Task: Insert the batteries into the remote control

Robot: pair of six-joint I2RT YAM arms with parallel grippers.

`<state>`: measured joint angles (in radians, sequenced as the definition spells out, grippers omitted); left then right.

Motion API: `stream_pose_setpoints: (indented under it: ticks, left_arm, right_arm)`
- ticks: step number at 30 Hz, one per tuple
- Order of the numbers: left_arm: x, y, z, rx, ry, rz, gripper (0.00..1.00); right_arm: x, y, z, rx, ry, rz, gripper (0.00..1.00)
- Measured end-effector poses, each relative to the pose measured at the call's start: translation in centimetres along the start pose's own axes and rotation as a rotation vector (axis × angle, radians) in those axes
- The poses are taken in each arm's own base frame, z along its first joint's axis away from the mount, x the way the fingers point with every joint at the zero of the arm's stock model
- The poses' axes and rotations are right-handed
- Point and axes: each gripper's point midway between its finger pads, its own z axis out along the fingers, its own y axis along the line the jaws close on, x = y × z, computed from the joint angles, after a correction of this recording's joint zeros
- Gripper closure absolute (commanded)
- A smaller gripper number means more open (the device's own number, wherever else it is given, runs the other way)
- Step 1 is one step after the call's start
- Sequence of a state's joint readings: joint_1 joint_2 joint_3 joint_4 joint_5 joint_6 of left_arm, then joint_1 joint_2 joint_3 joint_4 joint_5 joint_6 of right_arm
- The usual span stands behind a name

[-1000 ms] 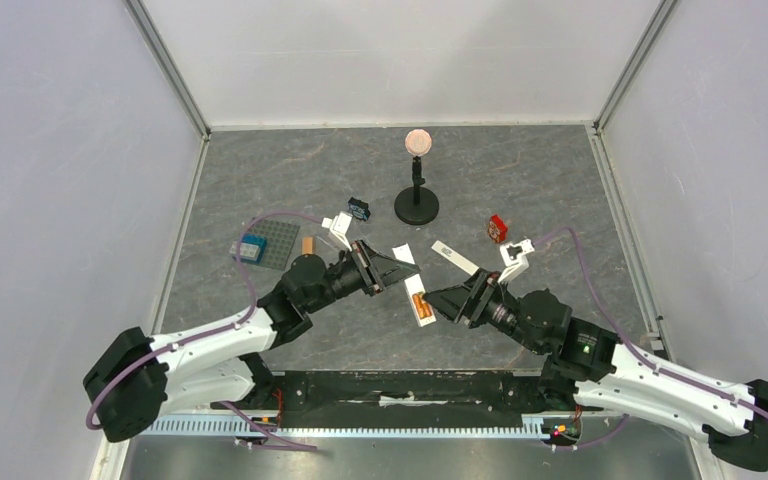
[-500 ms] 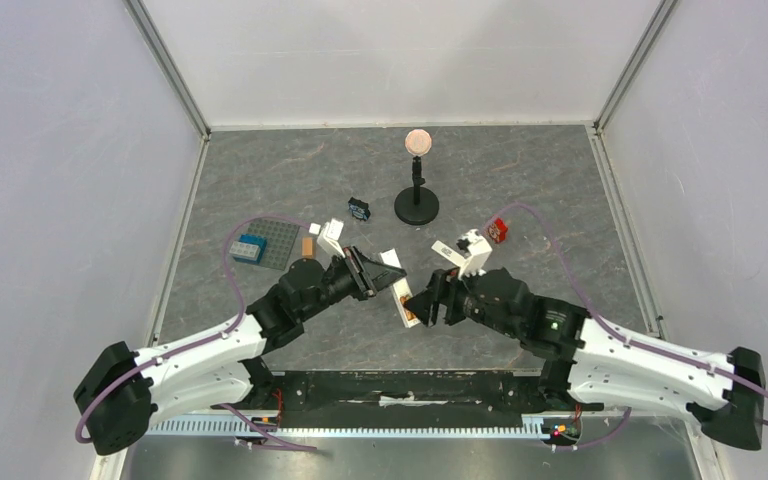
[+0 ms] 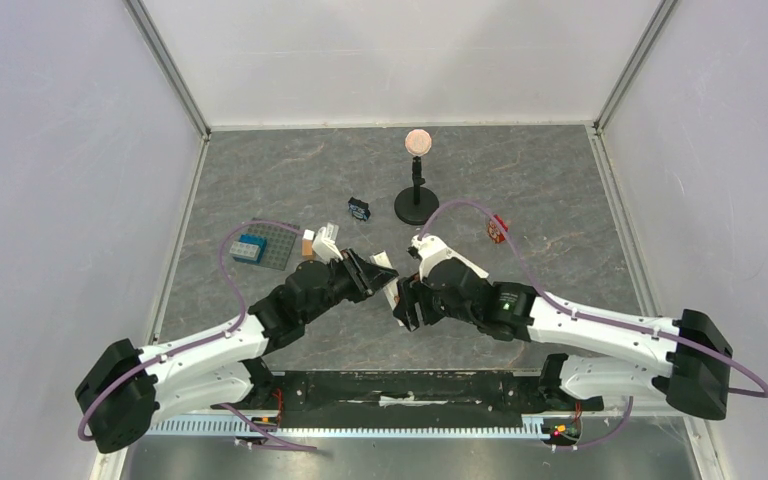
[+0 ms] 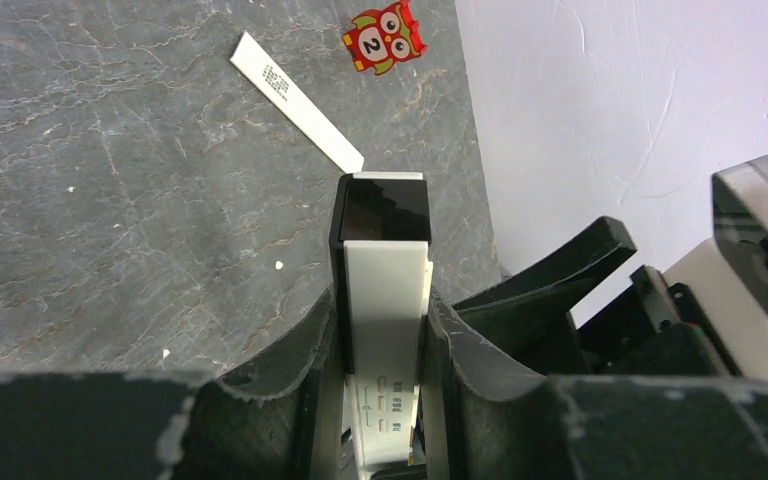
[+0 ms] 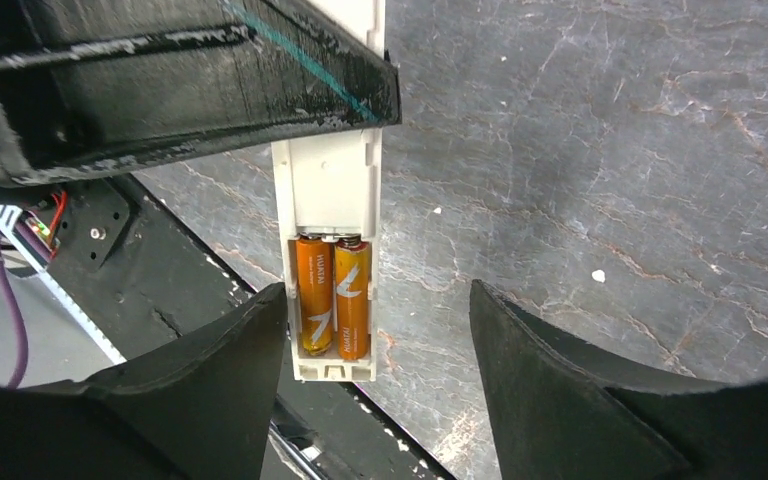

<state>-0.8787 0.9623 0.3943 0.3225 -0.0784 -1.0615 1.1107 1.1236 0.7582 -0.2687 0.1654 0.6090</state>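
My left gripper [image 4: 382, 305] is shut on the remote control [image 4: 385, 290], a slim white bar whose black end points away from the wrist. In the top view, the left gripper [image 3: 373, 272] holds the remote control [image 3: 390, 292] above the table's middle. The right gripper [image 3: 406, 306] sits right against the remote's lower end. In the right wrist view the remote control [image 5: 325, 190] shows an open compartment with two orange batteries [image 5: 333, 295] lying side by side in it. My right gripper [image 5: 375, 325] is open, and that battery end lies between its fingers, close to the left one.
A white strip with a dark print [image 4: 295, 100] lies flat on the grey table beside a red owl tile [image 4: 387, 37]. A black stand with a pink disc [image 3: 417, 205], a small black-blue item [image 3: 359, 209] and a grey baseplate [image 3: 278, 245] with a blue brick stand farther back.
The right arm has swung left and brought its open gripper up to the remote's battery end. The left gripper with the remote has shifted slightly left.
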Motion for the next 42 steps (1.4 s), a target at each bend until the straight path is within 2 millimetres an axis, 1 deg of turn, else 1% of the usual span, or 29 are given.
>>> stream_pose_setpoints:
  ticks: [3,7,9,10,12,13,14,15,16,20,22,25,26,27,30,34,38,42]
  left_arm:
    - [0.0,0.2,0.0,-0.006,-0.002,-0.008,0.97]
    - [0.1,1.0,0.0,-0.029,-0.004,-0.016,0.92]
    - [0.2,1.5,0.0,-0.042,-0.007,-0.026,0.88]
    - [0.3,1.7,0.0,-0.048,-0.008,-0.030,0.82]
    - [0.4,2.0,0.0,-0.055,-0.007,-0.031,0.62]
    - [0.5,2.2,-0.1,-0.059,-0.006,-0.033,0.51]
    - [0.5,2.3,-0.1,-0.062,-0.005,-0.036,0.43]
    - [0.6,2.5,-0.2,-0.069,-0.003,-0.037,0.32]
    - [0.6,2.7,-0.3,-0.081,-0.002,-0.041,0.28]
    - [0.0,4.9,-1.5,-0.223,-0.020,-0.015,0.25]
    - [-1.0,6.2,-2.7,-0.324,-0.052,0.017,0.24]
    - [-2.8,7.4,-5.0,-0.422,-0.121,0.062,0.24]
    - [-3.5,7.7,-5.8,-0.443,-0.147,0.074,0.24]
    - [-4.0,7.9,-6.6,-0.458,-0.171,0.084,0.24]
    - [-5.2,8.3,-8.2,-0.488,-0.226,0.102,0.24]
    - [-6.7,8.3,-9.8,-0.517,-0.282,0.134,0.24]
    - [-7.7,7.7,-10.4,-0.529,-0.303,0.160,0.24]
    - [-8.0,7.3,-10.6,-0.521,-0.306,0.176,0.24]
  right_arm:
    - [0.7,-0.1,0.5,0.002,0.028,-0.031,0.46]
    - [1.1,0.3,1.2,-0.016,0.050,-0.060,0.62]
    - [1.4,0.5,1.6,-0.026,0.063,-0.074,0.71]
    - [1.5,0.6,1.7,-0.030,0.069,-0.078,0.75]
    - [1.8,0.5,1.9,-0.028,0.082,-0.083,0.80]
    - [1.9,0.5,2.0,-0.028,0.088,-0.084,0.81]
    - [2.0,0.5,2.1,-0.028,0.092,-0.090,0.81]
    - [2.1,0.4,2.1,-0.027,0.095,-0.097,0.81]
    - [2.3,0.3,2.2,-0.022,0.104,-0.107,0.81]
    - [3.4,-0.7,2.3,0.001,0.146,-0.172,0.79]
    - [4.1,-1.4,2.3,0.010,0.172,-0.220,0.78]
    - [5.8,-2.3,2.2,0.002,0.233,-0.298,0.77]
    - [7.0,-2.8,2.1,-0.010,0.275,-0.348,0.77]
    - [7.7,-3.1,2.0,-0.021,0.304,-0.380,0.76]
    - [9.0,-3.7,1.8,-0.048,0.370,-0.473,0.75]
    - [9.4,-4.3,2.2,-0.054,0.449,-0.593,0.73]
    - [9.4,-5.2,3.3,-0.023,0.523,-0.693,0.73]
    - [10.6,-6.9,3.9,0.014,0.621,-0.770,0.69]
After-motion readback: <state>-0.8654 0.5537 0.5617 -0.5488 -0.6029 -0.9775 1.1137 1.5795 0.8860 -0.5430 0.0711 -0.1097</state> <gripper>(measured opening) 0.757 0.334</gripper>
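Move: The left hand still holds the remote control, whose middle is about 4 cm behind that hand. From the open right hand, the remote's middle lies roughly 2 cm ahead and 3 cm left, nearly level, with its battery end already between the fingers. The battery cover lies on the table, some 8 cm ahead, 14 cm right of the right hand and 16 cm below. An orange block sits about 20 cm left of the left hand, 6 cm ahead and 17 cm below. The right fingers pinch the remote's battery end while both hands sink slightly; the left fingers then open and release the remote, and the left hand swings about 15 cm left, dipping and rising again. The right hand carries the remote down some 12 cm in all and then also rightwards, ending about 5 cm to the right, turning counter-clockwise as its fingers tip to point almost straight down. ##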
